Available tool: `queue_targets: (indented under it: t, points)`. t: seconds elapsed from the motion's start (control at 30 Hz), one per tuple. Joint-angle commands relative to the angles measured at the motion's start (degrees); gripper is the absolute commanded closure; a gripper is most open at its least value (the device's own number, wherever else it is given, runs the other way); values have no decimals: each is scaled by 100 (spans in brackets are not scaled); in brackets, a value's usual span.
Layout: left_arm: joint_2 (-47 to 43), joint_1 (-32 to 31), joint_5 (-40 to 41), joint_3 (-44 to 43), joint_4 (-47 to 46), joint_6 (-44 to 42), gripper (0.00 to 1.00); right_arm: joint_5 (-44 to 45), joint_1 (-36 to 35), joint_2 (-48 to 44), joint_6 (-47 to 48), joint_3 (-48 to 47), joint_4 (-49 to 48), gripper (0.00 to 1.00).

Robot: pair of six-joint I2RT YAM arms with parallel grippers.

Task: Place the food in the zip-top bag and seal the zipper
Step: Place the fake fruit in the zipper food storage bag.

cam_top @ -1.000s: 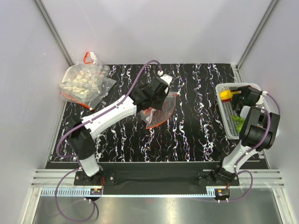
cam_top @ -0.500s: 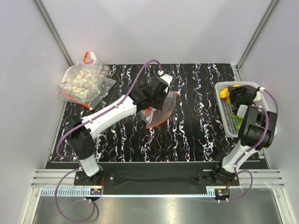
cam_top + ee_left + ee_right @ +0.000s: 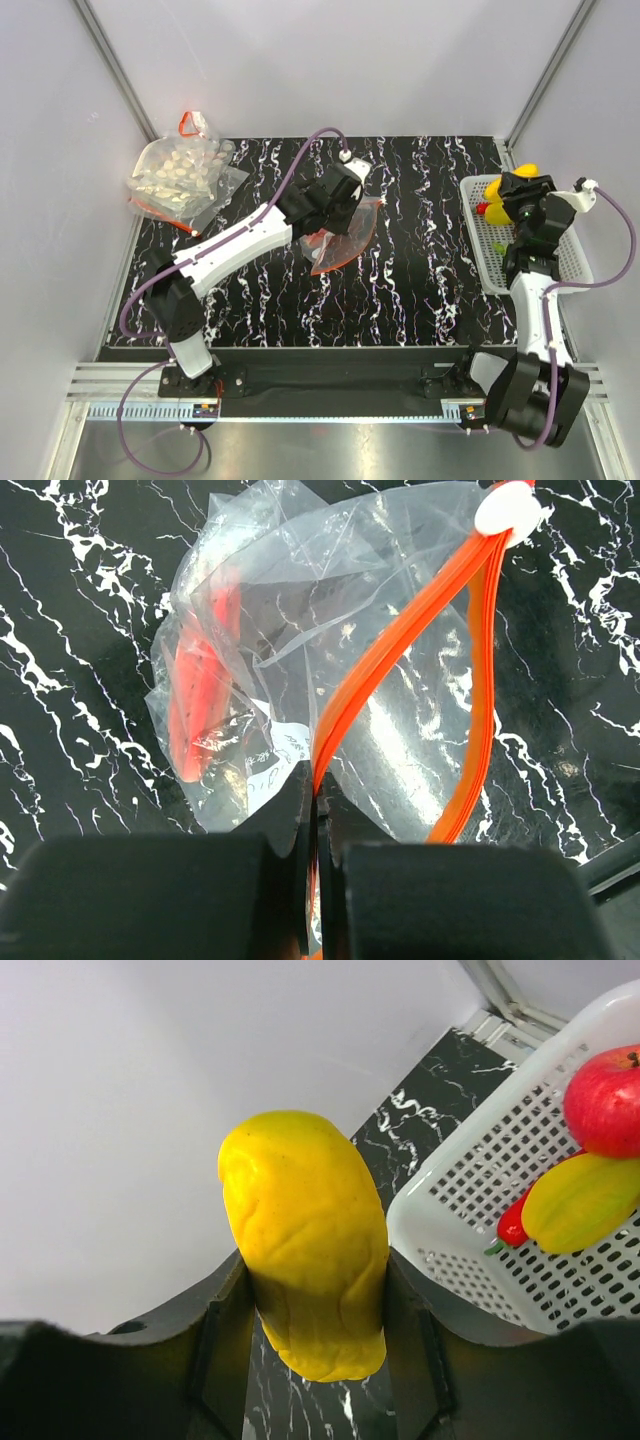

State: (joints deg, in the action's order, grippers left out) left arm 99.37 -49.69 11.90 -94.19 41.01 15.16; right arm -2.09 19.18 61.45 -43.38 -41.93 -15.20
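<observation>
The zip-top bag (image 3: 343, 238) lies crinkled at mid-table, and a red piece (image 3: 199, 695) shows through its plastic. My left gripper (image 3: 334, 206) is shut on the orange zipper (image 3: 400, 650), pinching the strip near the lens (image 3: 318, 815). A white slider (image 3: 507, 508) sits at the strip's far end. My right gripper (image 3: 520, 186) hangs raised over the white basket's (image 3: 478, 245) far left corner. It is shut on a yellow food piece (image 3: 305, 1240), which stands out beyond the jaws (image 3: 315, 1305).
The basket (image 3: 470, 1190) holds a red apple (image 3: 605, 1100), a yellow-green piece (image 3: 580, 1200) and a small red chili (image 3: 512, 1225). A larger clear bag of whitish pieces (image 3: 180, 175) lies at the far left corner. Enclosure walls stand close on the left, right and back.
My right gripper closed on the yellow piece in the basket and lifted it up as the arm straightened. The left arm and the bag have not moved.
</observation>
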Motion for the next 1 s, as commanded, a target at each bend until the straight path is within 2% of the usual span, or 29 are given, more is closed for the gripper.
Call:
queue_targets:
  t: [0.0,0.17,0.4,0.77,0.8,0.97]
  points:
    - [-85,-14,5,-363,-15,40,100,-150,-151,-693,479,106,772,77]
    - [-15,-14,-170,-591,73,119,100,-660,-624,-1293,663,106,1396,78]
    - [258,-23,-329,-890,161,137,100,-802,-1504,-1794,804,177,1819,80]
    - [416,47,-355,-1233,284,128,100,-1030,-2541,-2058,945,405,1573,81]
    - [416,47,-407,-1233,267,136,100,-1065,-2620,-2041,962,431,1251,81]
    - [477,91,-663,-1364,249,172,100,-934,-3244,-1892,980,528,853,81]
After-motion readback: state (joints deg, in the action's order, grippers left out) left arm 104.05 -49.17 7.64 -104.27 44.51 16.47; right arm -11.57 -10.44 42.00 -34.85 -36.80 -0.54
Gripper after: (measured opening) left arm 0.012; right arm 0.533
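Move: The yellow fruit is already in my right fingers. The open mouth of the zip-top bag lies about 34 cm to that hand's left, 9 cm back and 10 cm lower; the watermelon slice inside the bag is about 43 cm left, 3 cm back and 19 cm below. The fruit basket's middle is some 12 cm to its right, level fore and aft, 21 cm down. From my left hand, pinching the zipper lip, the mouth is about 4 cm right and 3 cm below. I swing my right hand left, about 21 cm, drawing back some 8 cm at nearly constant height, carrying the yellow fruit away from the basket towards the bag's mouth while the wrist turns about 40 degrees counter-clockwise and the grip stays as it is. My left hand keeps its pinch on the orange lip, lifting it a couple of centimetres and shifting it as far to the right, towards the fruit. ##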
